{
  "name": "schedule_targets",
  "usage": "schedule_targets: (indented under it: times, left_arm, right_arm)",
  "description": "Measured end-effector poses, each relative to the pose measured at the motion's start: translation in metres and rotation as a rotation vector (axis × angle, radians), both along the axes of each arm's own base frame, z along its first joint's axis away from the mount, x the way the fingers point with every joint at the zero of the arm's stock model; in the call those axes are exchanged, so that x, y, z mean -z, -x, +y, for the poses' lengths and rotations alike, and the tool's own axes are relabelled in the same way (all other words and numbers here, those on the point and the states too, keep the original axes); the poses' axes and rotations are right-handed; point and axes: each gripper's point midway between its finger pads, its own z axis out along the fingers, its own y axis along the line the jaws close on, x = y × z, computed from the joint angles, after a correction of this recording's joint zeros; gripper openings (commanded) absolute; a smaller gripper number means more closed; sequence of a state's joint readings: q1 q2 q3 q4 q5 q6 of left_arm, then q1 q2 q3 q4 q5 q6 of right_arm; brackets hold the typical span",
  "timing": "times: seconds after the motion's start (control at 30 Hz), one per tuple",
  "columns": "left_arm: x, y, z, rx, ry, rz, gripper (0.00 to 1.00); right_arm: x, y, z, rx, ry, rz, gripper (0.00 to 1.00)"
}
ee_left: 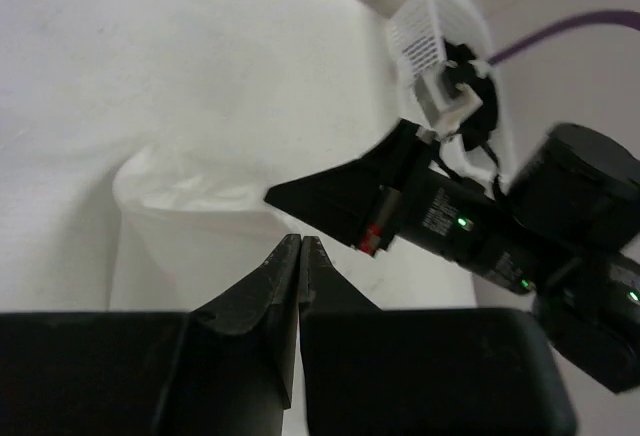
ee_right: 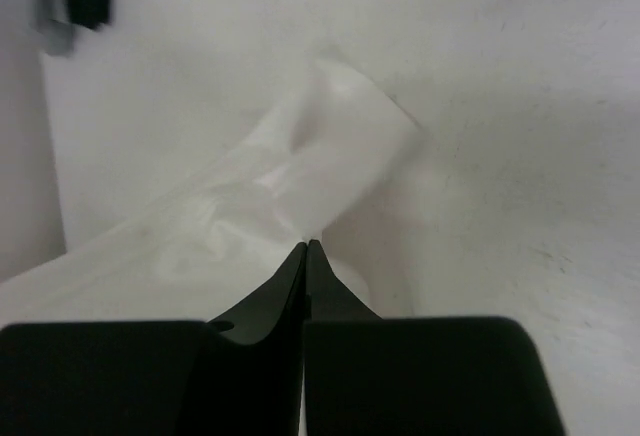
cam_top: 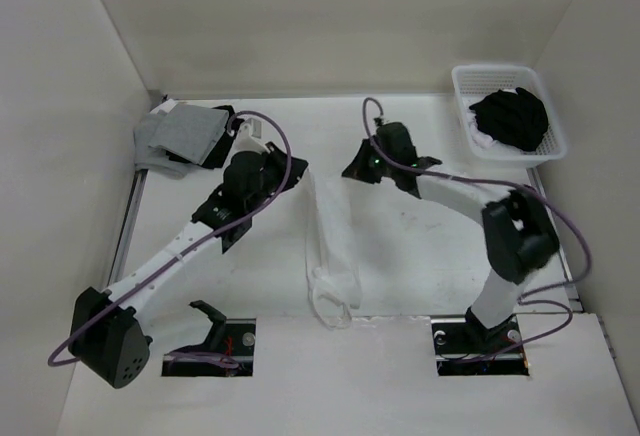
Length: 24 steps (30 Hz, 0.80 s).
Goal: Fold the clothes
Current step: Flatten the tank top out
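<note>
The clothes (cam_top: 328, 246) are a thin white top held up at its far end, hanging as a narrow strip over the middle of the table, with the bunched end near the front edge. My left gripper (cam_top: 298, 168) is at the strip's far left corner. In the left wrist view its jaws (ee_left: 301, 240) are shut, with the tips on the white cloth (ee_left: 190, 246), seemingly pinching its edge. My right gripper (cam_top: 352, 169) is at the far right corner. In the right wrist view it (ee_right: 307, 244) is shut on the fabric (ee_right: 300, 176), which pulls up into a peak at the tips.
A white basket (cam_top: 462, 81) at the back right holds a black garment bundle (cam_top: 510, 116). A grey and black garment stack (cam_top: 185, 131) lies at the back left, close behind the left arm. White walls enclose the table on three sides.
</note>
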<state>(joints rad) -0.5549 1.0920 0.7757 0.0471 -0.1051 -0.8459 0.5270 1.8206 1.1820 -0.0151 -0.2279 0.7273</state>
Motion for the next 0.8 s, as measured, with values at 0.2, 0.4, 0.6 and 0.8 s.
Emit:
schedule_targets:
  times: [0.2,0.4,0.6,0.8]
  left_arm:
    - [-0.097,-0.015,-0.001,-0.009,0.118,-0.203,0.0]
    - [-0.169,0.008,0.058,-0.12,0.196,-0.39,0.0]
    - [-0.222,0.062,0.083,-0.108,0.267,-0.551,0.0]
    - [-0.242,0.091,0.094,-0.101,0.284,-0.634,0.01]
  right_arm:
    - [-0.205,0.011,-0.053,0.127,-0.127,-0.447,0.02]
    - [-0.292,0.068,-0.069,0.151,-0.176,-0.648,0.02]
    - [-0.296,0.143,-0.065,0.094,-0.138,-0.658,0.02]
    - [-0.326,0.198,-0.076,0.079,-0.182,-0.719,0.03]
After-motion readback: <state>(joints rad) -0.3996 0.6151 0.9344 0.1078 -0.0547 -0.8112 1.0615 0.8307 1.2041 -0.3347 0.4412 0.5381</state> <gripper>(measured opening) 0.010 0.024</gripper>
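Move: Both hands already pinch the tank top by its far end, the right some 9 cm to the right of the left and clearly lower. Its middle sags about 8 cm back, 6 right and 15 below the left hand; from the right hand, 15 back, 3 left and a few centimetres below. Its loose near end lies some 19 cm back and 6 right of the left hand, 21 below. The folded clothes are roughly 21 ahead and 32 left of the left hand, 19 below. Keeping their pinch on the tank top, both hands sweep it up off the table, the right fastest at first, climbing about 33 cm in all while also going right and then well back towards the base, with its fingers tipping up some 40 degrees. The left rises about 24 cm, at first edging forward, then swinging left and back by roughly 9 cm each as its fingers also tip up, so the hands draw the held edge out between them. ##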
